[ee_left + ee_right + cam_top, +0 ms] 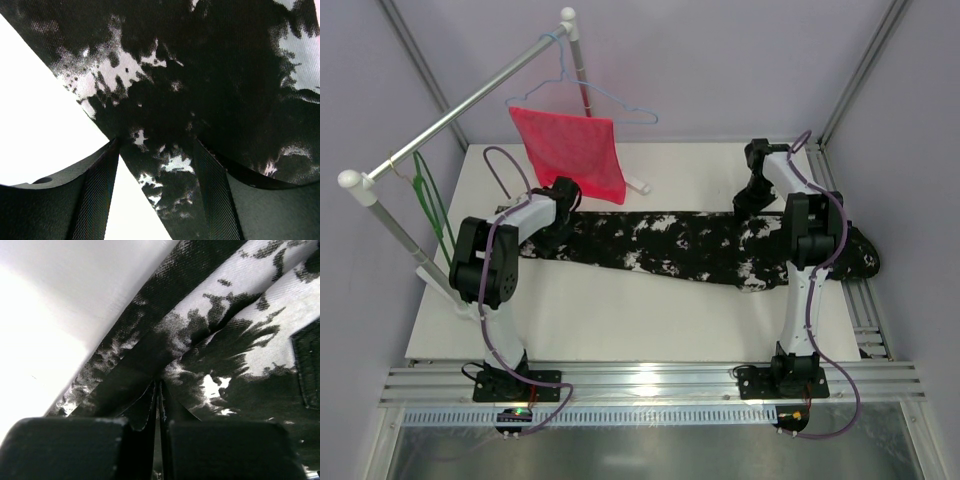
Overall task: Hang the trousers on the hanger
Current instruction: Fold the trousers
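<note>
The black, white-splotched trousers [680,245] lie flat across the white table [620,320], running left to right. My left gripper [560,215] is down over their left end. In the left wrist view it [157,170] stands open, with the edge of the trousers [210,75] running between its fingers [100,195]. My right gripper [748,200] sits at the far edge of the trousers right of their middle. In the right wrist view it [160,385] is shut, and creases of the trousers [240,340] gather at its tips. The green hanger [430,200] hangs from the rail at the left.
A metal rail [470,105] on white posts slants over the table's back left corner. From it hangs a pale blue wire hanger [610,100] carrying a red mesh cloth [575,150], just behind my left gripper. Grey walls close in the table.
</note>
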Controlling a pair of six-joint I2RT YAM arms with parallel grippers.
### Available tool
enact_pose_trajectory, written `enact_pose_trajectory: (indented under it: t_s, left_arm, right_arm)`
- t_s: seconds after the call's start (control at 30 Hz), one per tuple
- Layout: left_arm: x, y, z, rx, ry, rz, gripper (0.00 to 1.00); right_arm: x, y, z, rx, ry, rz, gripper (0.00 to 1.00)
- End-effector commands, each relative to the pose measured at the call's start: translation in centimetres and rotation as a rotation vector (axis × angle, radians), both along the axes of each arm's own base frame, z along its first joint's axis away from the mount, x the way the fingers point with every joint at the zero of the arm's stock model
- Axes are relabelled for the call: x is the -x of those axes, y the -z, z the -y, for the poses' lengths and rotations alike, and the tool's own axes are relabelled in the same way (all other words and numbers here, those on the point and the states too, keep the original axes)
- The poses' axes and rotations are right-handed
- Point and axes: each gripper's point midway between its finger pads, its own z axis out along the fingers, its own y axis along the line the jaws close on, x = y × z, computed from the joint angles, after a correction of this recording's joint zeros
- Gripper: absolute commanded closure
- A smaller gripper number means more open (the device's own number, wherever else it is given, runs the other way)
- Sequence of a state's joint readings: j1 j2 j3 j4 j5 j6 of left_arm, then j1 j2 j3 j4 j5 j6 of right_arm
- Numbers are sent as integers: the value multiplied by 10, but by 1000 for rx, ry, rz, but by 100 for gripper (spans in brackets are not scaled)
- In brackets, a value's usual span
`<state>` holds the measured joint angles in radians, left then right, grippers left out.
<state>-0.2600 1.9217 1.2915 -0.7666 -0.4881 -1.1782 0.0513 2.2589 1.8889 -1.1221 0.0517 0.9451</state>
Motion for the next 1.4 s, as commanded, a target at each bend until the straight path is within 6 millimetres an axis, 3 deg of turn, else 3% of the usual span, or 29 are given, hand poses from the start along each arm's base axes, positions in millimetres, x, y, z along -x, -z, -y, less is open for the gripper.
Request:
enact_pose_trajectory:
  t_s: [0.0, 0.2, 0.3, 0.77, 1.03, 1.37]
  left_arm:
    - [15, 31, 0, 24, -26, -72, 37]
    - [17, 30, -3, 4, -27, -83, 37]
    - [18, 29, -5, -9, -30, -87, 37]
    - [23, 26, -10, -39, -40, -126, 37]
    - [24, 26, -11, -47, -50, -134, 37]
    - [22, 26, -12, -55, -66, -129, 38]
  right_arm:
    - [-12, -11, 0, -4, -26, 53, 96]
    - [-40, -55, 8, 46, -62, 266, 96]
    - [-48, -62, 10, 66, -88, 323, 96]
    - [-69, -47, 20, 118, -45, 394, 96]
    - [-60, -33, 42, 126, 119, 404, 96]
    - [-87, -64, 33, 62, 138, 594, 96]
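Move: My right fingers are shut at a crease in the trousers. The long far edge I work towards is about 4 cm straight ahead and 1 cm lower. The back pocket lies some 8 cm back and 8 cm to the right. The near-side corner bulges about 17 cm back, level sideways. From my left hand, down at the legs, that piece of far edge is roughly 50 cm right and 9 cm ahead. I tug the creased cloth forward about 6 cm towards the far edge with my right hand, drifting some 2.5 cm right. I go up nearly 3 cm, dip just below where I began, then rise again, fingers kept shut while their tips swing forward 20 to 25 degrees. My left hand stays resting on the legs, fingers part open. ##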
